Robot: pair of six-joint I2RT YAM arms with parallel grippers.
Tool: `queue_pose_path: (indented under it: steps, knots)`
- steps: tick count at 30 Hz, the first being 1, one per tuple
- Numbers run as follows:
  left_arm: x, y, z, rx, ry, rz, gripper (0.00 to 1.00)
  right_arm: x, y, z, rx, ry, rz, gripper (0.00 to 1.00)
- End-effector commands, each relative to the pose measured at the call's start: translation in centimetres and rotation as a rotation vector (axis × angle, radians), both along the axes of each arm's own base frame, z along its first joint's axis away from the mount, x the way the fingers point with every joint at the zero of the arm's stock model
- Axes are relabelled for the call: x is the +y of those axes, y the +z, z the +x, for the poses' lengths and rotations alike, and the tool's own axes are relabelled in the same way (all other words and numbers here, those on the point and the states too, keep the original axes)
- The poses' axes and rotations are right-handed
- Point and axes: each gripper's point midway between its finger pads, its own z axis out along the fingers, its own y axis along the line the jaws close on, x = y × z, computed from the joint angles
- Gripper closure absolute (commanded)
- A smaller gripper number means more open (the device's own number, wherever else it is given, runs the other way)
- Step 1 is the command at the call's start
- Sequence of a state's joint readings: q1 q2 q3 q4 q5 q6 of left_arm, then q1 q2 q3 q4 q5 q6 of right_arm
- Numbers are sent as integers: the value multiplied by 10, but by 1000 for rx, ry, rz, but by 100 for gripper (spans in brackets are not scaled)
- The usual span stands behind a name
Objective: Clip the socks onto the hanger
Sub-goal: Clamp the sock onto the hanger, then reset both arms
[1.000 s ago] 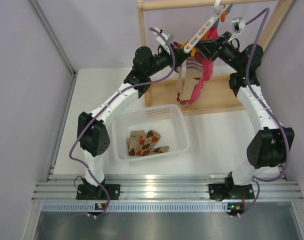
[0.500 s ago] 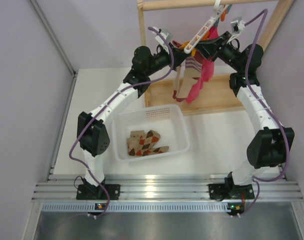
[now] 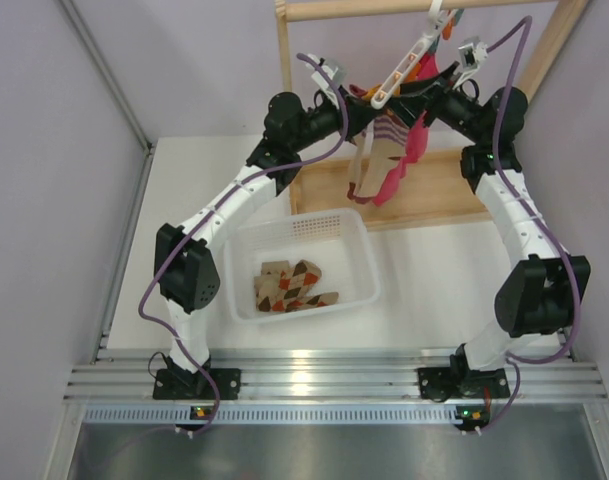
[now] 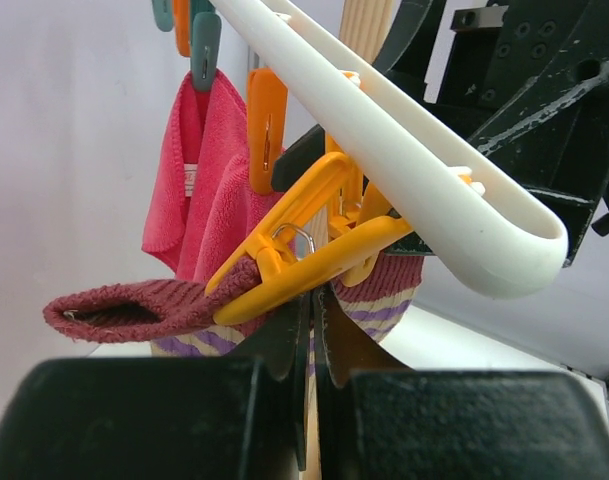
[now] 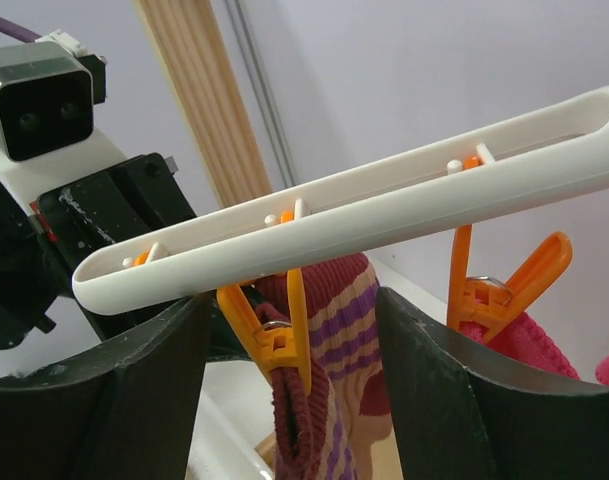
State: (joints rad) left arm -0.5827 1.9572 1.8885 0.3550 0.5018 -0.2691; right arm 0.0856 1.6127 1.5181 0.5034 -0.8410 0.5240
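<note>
The white hanger (image 3: 409,58) hangs tilted from the wooden rack. A striped sock (image 5: 356,325) with a maroon cuff hangs below its bar (image 5: 384,220), and an orange clip (image 5: 281,335) is clamped on the cuff. My right gripper (image 5: 292,300) is open, one finger on each side of that clip and sock, touching neither. My left gripper (image 4: 312,315) is shut on the striped sock (image 4: 134,310) just under the clip (image 4: 304,250). Several argyle socks (image 3: 294,285) lie in the basket.
A pink cloth (image 3: 416,145) hangs from the neighbouring clips on the hanger. The wooden rack's post (image 3: 284,60) and base board (image 3: 434,195) stand behind the white basket (image 3: 244,240). Both arms meet high up at the hanger's lower end.
My right gripper has opened off the orange clip, which now grips the sock's cuff. The left gripper stays shut on the sock, and the hanging sock has shifted slightly left.
</note>
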Motion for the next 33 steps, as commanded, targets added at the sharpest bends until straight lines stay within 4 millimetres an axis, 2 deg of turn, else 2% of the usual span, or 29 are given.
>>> queue_pose_path:
  steps: [1,3,4,6,7,9,10,12,14,15,16,17,19,20,21,22,23,25,26,27,28,29,30,31,32,33]
  knots:
    - [11,49,-31,-105,-59,-54,95,-7,22,-26,-60,12,-26,35]
    - [12,46,-41,-114,-89,-34,86,-11,17,-31,-31,12,-45,34]
    - [14,51,-49,-125,-100,-32,73,-13,18,-39,-17,11,-56,34]
    - [15,41,-56,-119,-109,-2,63,-21,25,-48,-20,-18,-65,34]
    - [18,46,-63,-130,-110,4,57,-24,20,-50,20,-28,-73,34]
    - [19,33,-69,-93,-120,36,52,-32,27,-58,-3,-63,-105,34]
    - [22,36,-76,-98,-125,40,49,-35,21,-60,39,-75,-118,34]
    - [25,25,-78,-76,-119,66,44,-39,26,-70,23,-104,-141,33]
    - [31,27,-86,-72,-113,74,44,-43,23,-74,25,-134,-172,32]
    - [33,24,-85,-51,-100,76,42,-44,28,-80,13,-146,-176,32]
    - [35,21,-88,-12,-98,88,39,-46,24,-80,28,-158,-185,30]
    - [36,23,-91,3,-101,93,24,-46,24,-82,32,-160,-188,29]
    - [42,21,-90,52,-74,121,6,-49,20,-87,46,-173,-208,26]
    - [46,1,-91,143,-56,179,2,-50,16,-88,54,-183,-220,25]
    - [53,6,-89,143,-38,200,2,-55,13,-87,58,-219,-239,23]
    - [59,3,-88,167,-14,226,2,-57,0,-90,116,-225,-257,16]
    - [69,-17,-91,258,7,294,2,-58,-8,-93,137,-223,-276,12]
    - [92,-22,-88,293,62,345,2,-63,-31,-101,183,-240,-330,5]
    - [111,-41,-84,351,125,406,2,-66,-53,-102,227,-249,-351,2]
    - [125,-45,-85,368,176,431,2,-71,-59,-108,204,-275,-391,0]
    - [137,-53,-83,388,225,457,2,-74,-72,-112,226,-281,-414,0]
    - [160,-72,-73,416,329,509,2,-76,-81,-115,234,-289,-435,0]
    - [175,-74,-80,427,376,525,2,-81,-99,-122,244,-307,-470,0]
    - [186,-81,-81,439,411,543,2,-83,-109,-127,250,-310,-489,0]
    - [206,-106,-81,474,487,604,2,-85,-129,-131,281,-311,-506,0]
    - [217,-105,-91,464,514,611,2,-89,-132,-137,272,-333,-515,0]
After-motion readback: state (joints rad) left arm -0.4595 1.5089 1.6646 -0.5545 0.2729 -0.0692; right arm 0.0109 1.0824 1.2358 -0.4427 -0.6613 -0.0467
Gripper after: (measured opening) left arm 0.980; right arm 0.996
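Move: The left fingers are shut on the sock's cuff at the hanger's near-end orange clip, whose middle is about 1 cm ahead, 2 cm right and 2 cm above. The sock hangs under the clip, roughly 10 cm below the left hand. The pink cloth is some 5 cm ahead, 8 cm right and 12 cm below; the white basket 17 cm back, 17 cm left and 38 cm below. From the right hand, already partly open around it, the clip is about 1 cm ahead, 2 cm left and 1 cm below. The left opens off the sock, backs about 8 cm, then sweeps left; the right retreats back and down. ##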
